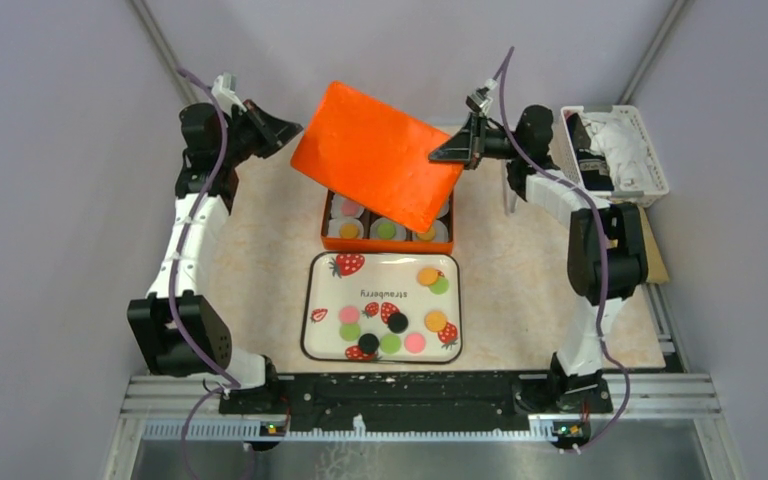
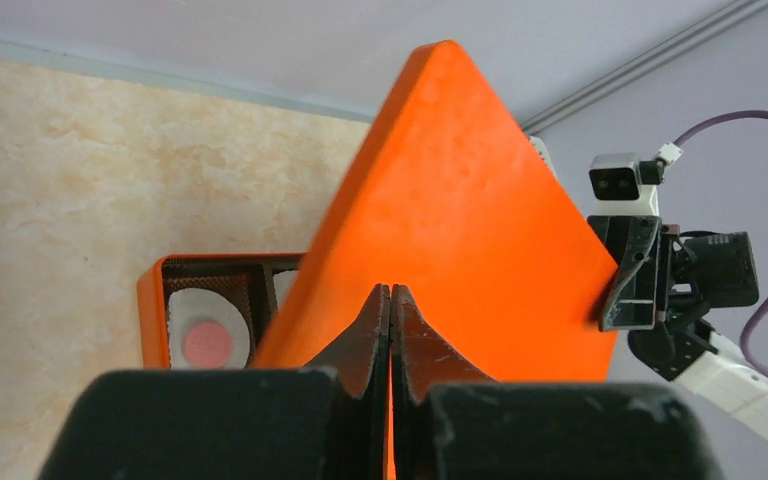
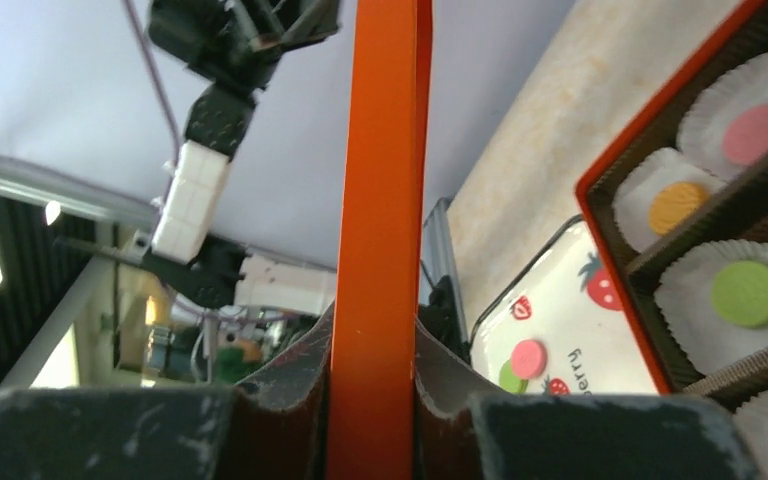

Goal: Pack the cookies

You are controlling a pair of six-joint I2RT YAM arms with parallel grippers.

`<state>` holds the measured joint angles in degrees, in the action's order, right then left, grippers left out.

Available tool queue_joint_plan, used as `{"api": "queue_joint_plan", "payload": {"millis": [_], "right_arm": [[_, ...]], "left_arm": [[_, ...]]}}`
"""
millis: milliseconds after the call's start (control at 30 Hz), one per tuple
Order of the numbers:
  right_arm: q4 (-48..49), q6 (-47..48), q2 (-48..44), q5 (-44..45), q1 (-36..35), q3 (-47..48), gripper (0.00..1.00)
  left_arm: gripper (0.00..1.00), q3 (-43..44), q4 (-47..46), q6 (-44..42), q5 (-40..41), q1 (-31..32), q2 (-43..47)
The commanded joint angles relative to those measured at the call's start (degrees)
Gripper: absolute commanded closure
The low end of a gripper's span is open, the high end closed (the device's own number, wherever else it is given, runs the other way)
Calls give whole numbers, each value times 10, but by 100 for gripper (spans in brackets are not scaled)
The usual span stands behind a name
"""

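Note:
Several cookies (image 1: 397, 322), orange, pink, green and black discs, lie on the strawberry tray (image 1: 312, 300) at the front centre. More cookies sit in white paper cups inside the orange box (image 1: 326, 228) behind it; a green one shows in the right wrist view (image 3: 750, 292) and a pink one in the left wrist view (image 2: 207, 343). My right gripper (image 1: 442, 154) (image 3: 375, 320) is shut on the edge of the orange lid (image 1: 375, 155) (image 3: 385, 150) and holds it tilted above the box. My left gripper (image 1: 295, 132) (image 2: 391, 290) is shut, with its tips at the lid's (image 2: 460, 220) left corner.
A white basket (image 1: 625, 150) with dark and white items stands at the back right. A brown flat piece (image 1: 657, 262) lies at the table's right edge. Grey walls close in the back and both sides.

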<state>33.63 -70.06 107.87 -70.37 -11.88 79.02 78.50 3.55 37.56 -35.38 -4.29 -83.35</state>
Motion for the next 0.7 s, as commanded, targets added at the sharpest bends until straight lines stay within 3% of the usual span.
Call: {"api": "queue_joint_plan", "payload": {"millis": [0,33,67,133,233,367,567,667], "right_arm": [[501,-364,61,-91,10,26,100],[601,-459,88,-92,11,44,100],[645,-494,108,-97,11,57,100],[651,-490,125,-97,11,51,100],[651,-472,135,-102,11,38,100],[651,-458,142,-108,11,38,100],[651,-450,144,-116,11,46,100],[651,-449,144,-117,11,49,100]], "left_arm": [[100,0,-22,-16,1,2,-9],[100,6,-21,-15,-14,2,-21],[100,7,-27,-11,-33,2,-32],[96,4,-60,-2,-69,2,-46],[80,-3,-84,2,-93,2,-54],[66,-10,-99,-12,-129,1,-55],[55,-60,-187,51,-212,1,-53],[52,-79,-172,28,-217,2,-48]]}}
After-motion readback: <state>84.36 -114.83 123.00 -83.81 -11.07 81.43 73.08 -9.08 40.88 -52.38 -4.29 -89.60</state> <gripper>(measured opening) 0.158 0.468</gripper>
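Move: Just off the lid's left end, the closed, empty left hand has the lid's middle about 13 cm to its right, 4 cm back and 6 cm below. The right hand holds the lid by its right end; the open cookie box it is meant for is centred some 10 cm left, level fore and aft, and 25 cm below. The strawberry tray lies roughly 20 cm back and 11 cm left of the right hand, 28 cm down. Keeping its pinch on the lid, the right hand lifts about 1 cm, then sinks to 2.5 cm below its start while drawing back 2 cm and turning some 15 degrees counter-clockwise over the box. The left hand edges forward, then swings right and down about 4 cm each towards the lid's far left corner, turning clockwise as its fingers open about halfway; contact there can't be made out. ##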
